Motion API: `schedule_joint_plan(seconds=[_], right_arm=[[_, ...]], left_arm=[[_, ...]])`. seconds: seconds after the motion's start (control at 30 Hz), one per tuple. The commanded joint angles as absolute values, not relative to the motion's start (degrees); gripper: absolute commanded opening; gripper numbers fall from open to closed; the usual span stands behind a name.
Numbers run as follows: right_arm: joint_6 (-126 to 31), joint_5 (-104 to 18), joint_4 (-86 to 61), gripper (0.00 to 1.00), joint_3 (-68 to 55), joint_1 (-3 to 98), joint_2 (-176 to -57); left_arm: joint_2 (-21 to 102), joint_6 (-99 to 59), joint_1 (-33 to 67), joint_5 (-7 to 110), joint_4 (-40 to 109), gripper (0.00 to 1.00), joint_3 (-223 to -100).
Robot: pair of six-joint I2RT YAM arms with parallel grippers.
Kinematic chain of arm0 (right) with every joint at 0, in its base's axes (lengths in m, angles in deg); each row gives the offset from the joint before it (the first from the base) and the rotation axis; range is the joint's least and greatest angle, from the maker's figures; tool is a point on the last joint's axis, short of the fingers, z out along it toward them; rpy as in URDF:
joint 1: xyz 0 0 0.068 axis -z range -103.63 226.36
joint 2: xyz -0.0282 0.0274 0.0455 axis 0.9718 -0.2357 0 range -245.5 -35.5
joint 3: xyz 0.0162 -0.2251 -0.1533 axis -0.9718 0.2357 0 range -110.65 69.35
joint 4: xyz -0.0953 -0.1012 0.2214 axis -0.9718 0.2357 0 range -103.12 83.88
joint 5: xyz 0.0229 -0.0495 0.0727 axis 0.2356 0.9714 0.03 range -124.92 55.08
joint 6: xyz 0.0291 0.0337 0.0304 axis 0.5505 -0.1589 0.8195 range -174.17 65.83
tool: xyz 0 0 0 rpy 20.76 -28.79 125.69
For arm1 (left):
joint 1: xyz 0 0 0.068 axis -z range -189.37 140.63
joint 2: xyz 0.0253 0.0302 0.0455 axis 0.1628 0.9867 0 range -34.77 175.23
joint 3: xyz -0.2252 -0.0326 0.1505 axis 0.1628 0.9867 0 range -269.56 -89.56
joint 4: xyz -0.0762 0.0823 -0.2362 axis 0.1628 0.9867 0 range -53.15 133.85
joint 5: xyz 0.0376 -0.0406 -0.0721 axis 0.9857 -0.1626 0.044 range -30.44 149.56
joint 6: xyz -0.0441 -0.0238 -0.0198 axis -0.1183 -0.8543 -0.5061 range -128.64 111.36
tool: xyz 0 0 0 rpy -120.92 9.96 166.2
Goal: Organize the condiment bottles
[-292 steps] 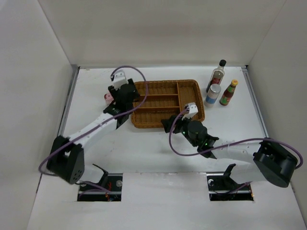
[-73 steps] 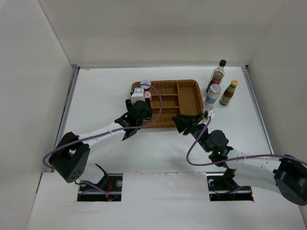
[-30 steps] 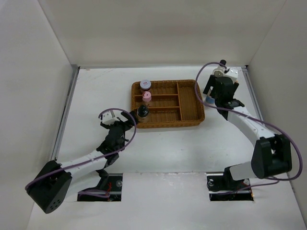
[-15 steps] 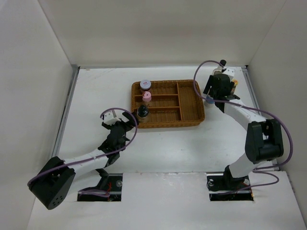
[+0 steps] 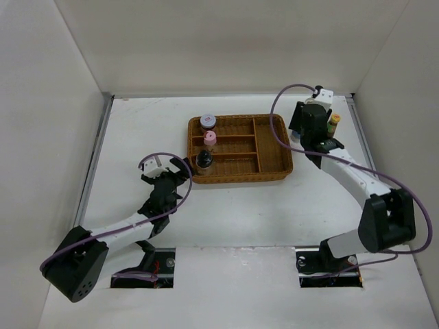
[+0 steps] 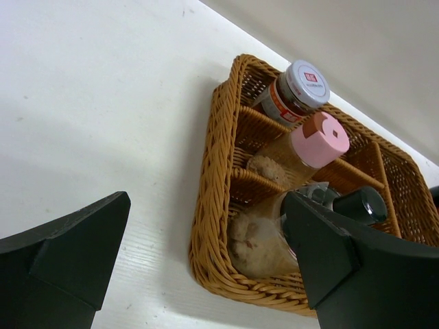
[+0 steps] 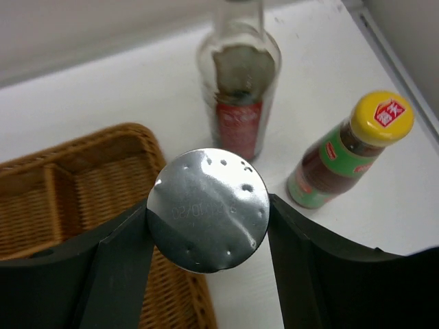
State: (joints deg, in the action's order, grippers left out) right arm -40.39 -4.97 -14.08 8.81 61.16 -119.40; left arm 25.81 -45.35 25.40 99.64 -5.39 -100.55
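Observation:
In the right wrist view my right gripper (image 7: 209, 219) is shut on the silver-lidded bottle (image 7: 209, 205), a finger pressed against each side of the lid. Just beyond it stand the tall clear bottle (image 7: 239, 75) and the yellow-capped red sauce bottle (image 7: 346, 154). From above, the right gripper (image 5: 306, 131) hides most of that group; the yellow cap (image 5: 334, 120), the tall bottle's black cap and part of the held bottle show. The wicker basket (image 5: 274, 147) holds a grey-lidded jar (image 6: 305, 82), a pink-lidded jar (image 6: 319, 135) and a short black-capped bottle (image 6: 363, 204) in its left compartments. My left gripper (image 5: 167, 175) stands open, empty, just left of the basket's near corner.
The basket's middle and right compartments (image 5: 241, 145) hold nothing. A raised table edge (image 5: 363, 137) runs close behind the right-hand bottles. White walls enclose the table on three sides. Purple cables loop above both arms.
The right gripper's jaws have narrowed onto the silver lid. The left arm has drawn back slightly from the basket, still open.

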Motion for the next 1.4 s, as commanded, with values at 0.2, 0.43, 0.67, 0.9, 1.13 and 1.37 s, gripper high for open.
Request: schedule_joint_plan(seconds=[0.2,0.43,0.67,0.9,1.13,1.37], right_arm=[[-42.84,-8.20,-25.60,0.49,-1.48,54.88,-121.09],[-43.36,-11.10,-30.00,0.50,-7.28,53.73,-132.69],[-43.89,-11.81,-32.19,0.50,-9.93,53.30,-139.29],[-43.36,-10.76,-34.66,0.55,-7.56,52.24,-141.85],[-44.06,-10.40,-34.92,0.58,-9.58,52.15,-143.25],[-44.59,-8.65,-35.01,0.58,-10.11,52.15,-143.69]], left_arm=[[24.91,-46.35,24.78,99.20,-8.41,1.00,-100.29],[24.47,-46.43,24.51,99.20,-8.41,1.00,-99.85],[24.47,-46.43,24.34,99.11,-8.41,1.00,-99.85],[24.91,-46.43,23.90,98.15,-8.41,1.00,-100.02],[25.35,-46.61,23.90,97.71,-8.41,1.00,-100.29],[26.05,-46.79,23.98,97.53,-8.58,1.00,-100.29]])
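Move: Over the table just right of the basket, the right hand already holds the blue-labelled jar off the table. The far end of the basket's right-hand compartment lies about 10 cm to its left, 8 cm ahead and some 17 cm below. The glass bottle stands roughly 9 cm ahead and 3 cm right, the yellow-capped bottle 4 cm ahead and 10 cm right. From the idle left hand that compartment end is about 21 cm ahead and 33 cm right, lower by 10 cm. Swinging left and forward in an arc, the right hand carries the jar away from the two bottles to the far end of the basket's right-hand compartment, about 13 cm left and 9 cm forward. It first climbs 7 or 8 cm, then sinks some 12 cm, turning about 15 degrees counter-clockwise and easing along level at the end; the fingers keep their hold. ##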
